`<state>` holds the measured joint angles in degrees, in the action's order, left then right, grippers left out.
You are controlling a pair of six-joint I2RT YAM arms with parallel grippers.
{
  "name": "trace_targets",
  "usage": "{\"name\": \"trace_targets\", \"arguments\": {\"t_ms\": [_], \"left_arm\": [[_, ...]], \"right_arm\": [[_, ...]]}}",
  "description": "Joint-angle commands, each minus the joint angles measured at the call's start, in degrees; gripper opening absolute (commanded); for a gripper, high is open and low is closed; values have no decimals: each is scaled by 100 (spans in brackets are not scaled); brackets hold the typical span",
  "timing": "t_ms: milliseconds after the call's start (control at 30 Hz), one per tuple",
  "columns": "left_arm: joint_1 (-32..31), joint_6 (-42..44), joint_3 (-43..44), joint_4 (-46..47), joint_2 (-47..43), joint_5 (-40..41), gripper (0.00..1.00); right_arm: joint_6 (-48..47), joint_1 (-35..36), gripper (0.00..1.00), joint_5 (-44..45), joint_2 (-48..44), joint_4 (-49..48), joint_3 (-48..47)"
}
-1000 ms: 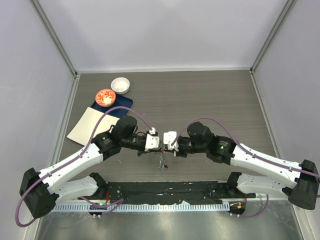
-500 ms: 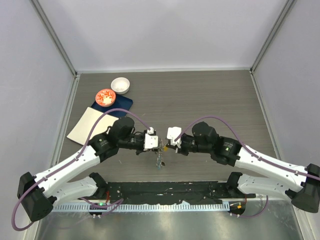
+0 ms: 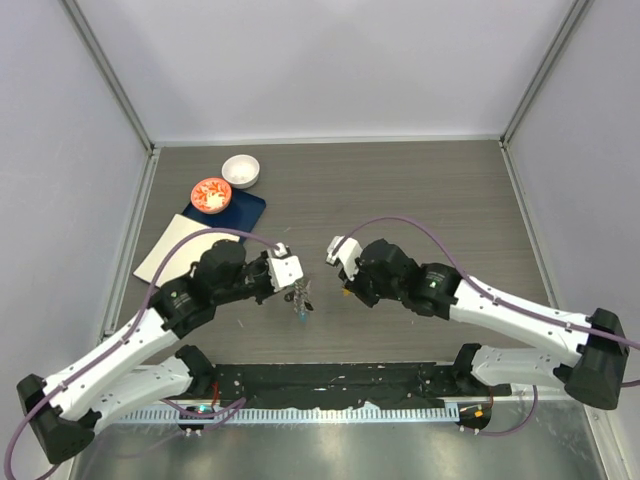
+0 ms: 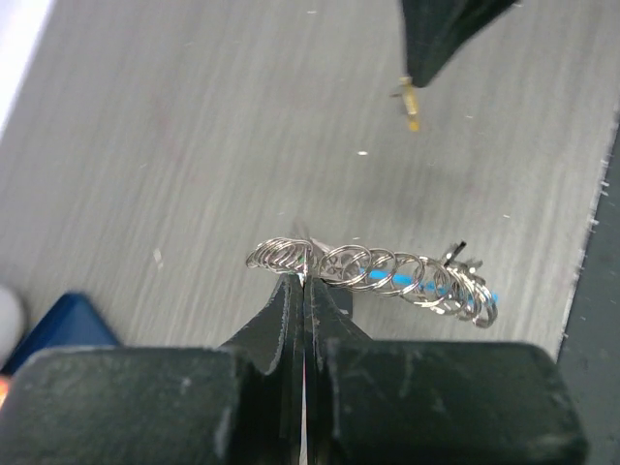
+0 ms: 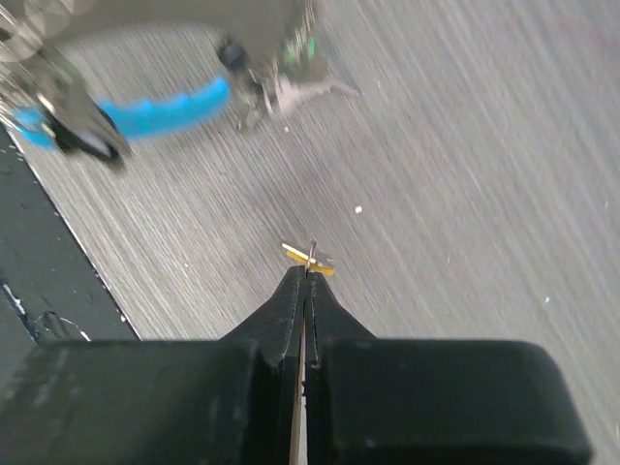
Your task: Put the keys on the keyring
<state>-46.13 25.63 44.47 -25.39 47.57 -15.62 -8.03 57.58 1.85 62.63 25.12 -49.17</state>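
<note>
My left gripper [image 3: 296, 289] is shut on the keyring [image 4: 373, 276], a loop of small metal rings with a blue plastic piece, and holds it above the table. The keyring hangs below the fingers in the top view [image 3: 301, 304]. My right gripper [image 3: 347, 289] is shut on a small key with a yellow tag [image 5: 312, 257], a short way right of the keyring. That key also shows in the left wrist view [image 4: 412, 103] under the right fingertips [image 4: 436, 44]. In the right wrist view the blue piece [image 5: 145, 111] is blurred, and a key with a green tag [image 5: 291, 68] hangs by it.
A red-patterned dish [image 3: 211, 194] and a white bowl [image 3: 241, 170] stand at the back left, by a dark blue pad [image 3: 240, 208] and a white sheet [image 3: 178, 250]. A black mat [image 3: 330, 380] runs along the table's near edge.
The two grippers, close together at the centre before, have drawn apart. The left one carried the keyring left and a little farther away; the right one pulled back to the right with the yellow-tagged key.
</note>
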Motion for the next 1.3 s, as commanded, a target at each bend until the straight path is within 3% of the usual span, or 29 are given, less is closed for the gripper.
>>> {"name": "trace_targets", "arguments": {"t_ms": [0,267,467,900,1267], "left_arm": [[-28,-348,-148,69,-625,1288,0],[-19,-383,-404,200,-1145,2457,0],[-28,-471,-527,367,-1373,2379,0],[-19,-471,-659,508,-1795,2432,0],[-28,-462,-667,535,-1804,2318,0]], "right_arm": [[539,-194,1,405,433,738,-610],[172,-712,1,510,1804,2444,-1472],[-365,-1003,1,273,2744,2901,-2078],[-1376,-1082,1,228,5564,4122,-4705],[-1657,-1021,2,114,6437,4281,-5612]]}}
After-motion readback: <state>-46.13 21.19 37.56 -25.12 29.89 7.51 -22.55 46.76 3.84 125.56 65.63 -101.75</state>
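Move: The right hand holds the yellow key; the bare table it is taken to lies about 10 cm ahead, level with it sideways and some 13 cm below. The keyring, hanging from the left fingers, is roughly 10 cm left and 2 cm back of the right hand, at much the same height. From the left hand that spot is about 10 cm ahead, 12 cm to the right and 18 cm down; the blue tray lies some 20 cm ahead, 21 cm left and 18 cm down. The right hand keeps its pinch on the yellow key and takes it down about 13 cm and forward some 10 cm to the bare tabletop, first swinging out to the right by about 6 cm and then back left, while the wrist tilts some 50 degrees until the fingers point straight down. The left hand, still gripping the keyring, draws about 8 cm left, away from the key's path, with a small rise and some forward drift, and turns roughly 25 degrees counter-clockwise. ##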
